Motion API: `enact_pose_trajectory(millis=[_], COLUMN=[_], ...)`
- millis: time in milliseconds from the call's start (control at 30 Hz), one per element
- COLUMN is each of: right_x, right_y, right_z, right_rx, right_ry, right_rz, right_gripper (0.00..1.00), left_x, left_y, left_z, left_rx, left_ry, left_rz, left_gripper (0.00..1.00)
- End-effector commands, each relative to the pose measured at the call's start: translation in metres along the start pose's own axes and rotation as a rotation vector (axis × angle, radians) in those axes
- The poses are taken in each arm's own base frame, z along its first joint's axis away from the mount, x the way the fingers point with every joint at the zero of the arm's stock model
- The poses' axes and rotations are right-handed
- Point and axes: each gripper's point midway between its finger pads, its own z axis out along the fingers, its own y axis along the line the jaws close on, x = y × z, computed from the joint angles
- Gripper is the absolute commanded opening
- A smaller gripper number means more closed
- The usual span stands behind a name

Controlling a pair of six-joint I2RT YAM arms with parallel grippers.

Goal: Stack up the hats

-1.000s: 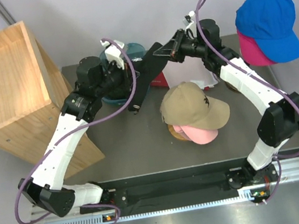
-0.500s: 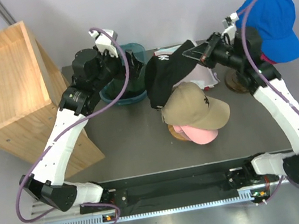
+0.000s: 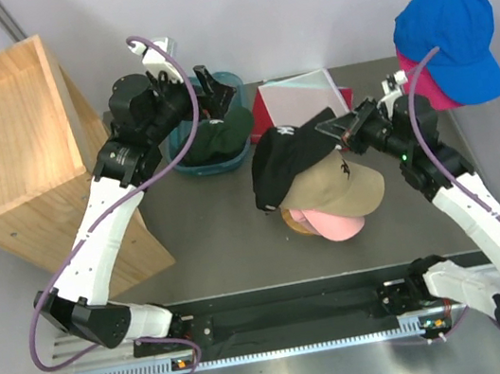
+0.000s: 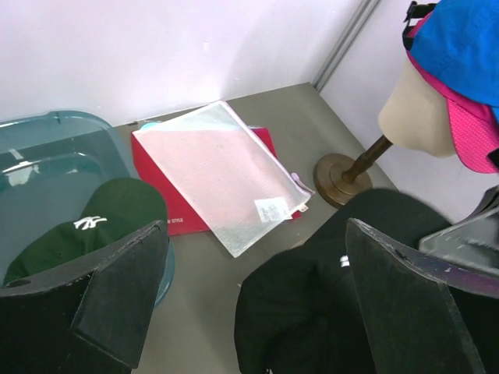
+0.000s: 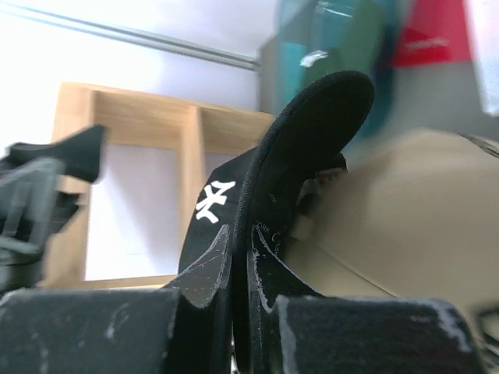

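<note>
My right gripper (image 3: 336,125) is shut on the brim of the black hat (image 3: 279,158), whose crown hangs against the left side of the tan hat (image 3: 341,186). The tan hat sits on the light pink hat (image 3: 338,223). In the right wrist view the brim (image 5: 304,132) is pinched edge-on between the fingers of the right gripper (image 5: 240,234). My left gripper (image 3: 201,94) is open and empty above the dark green hat (image 3: 222,134). At the far right, the blue hat (image 3: 450,33) covers the magenta hat (image 3: 426,90).
The green hat lies in a teal bin (image 3: 204,168). A clear mesh pouch (image 4: 222,171) lies on a red folder (image 4: 168,210) behind the stack. A cream mannequin head (image 4: 417,117) on a round stand (image 4: 339,175) carries the blue and magenta hats. A wooden shelf (image 3: 24,157) stands at left.
My left gripper opened, let go of the black hat and rose over the bin. My right arm swung the black hat nearer, against the tan hat.
</note>
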Motion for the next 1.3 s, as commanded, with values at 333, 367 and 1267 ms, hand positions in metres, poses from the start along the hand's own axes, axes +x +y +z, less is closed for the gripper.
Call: enact_pose_trajectory(millis=[333, 367, 1267], right_x=[-0.010, -0.010, 0.009], right_y=[-0.032, -0.035, -0.165], right_z=[-0.053, -0.055, -0.093], right_rx=[0.043, 0.046, 0.514], right_ry=[-0.179, -0.186, -0.205], right_rz=[-0.021, -0.021, -0.031], right_gripper=[0.00, 0.00, 0.00], left_x=[-0.021, -0.021, 0.003], left_y=[-0.010, -0.010, -0.002], left_z=[-0.014, -0.014, -0.004], left_rx=[0.041, 0.045, 0.044], left_ry=[-0.079, -0.080, -0.027], left_rz=[-0.018, -0.019, -0.069], left_gripper=[0.99, 0.99, 0.99])
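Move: The right hand holds the black hat by its brim; the tan hat on the stand, where it is going, lies about 7 cm back, 5 cm left and 9 cm below. From this hand the mesh bag is some 24 cm ahead, 5 cm left and 32 cm down, and the blue hat 15 cm ahead, 25 cm right, slightly higher. From the left hand the tan hat lies about 23 cm right, 16 cm back, 18 cm below. Still pinching the brim, the right hand pulls right about 9 cm, down and back over the tan hat. ##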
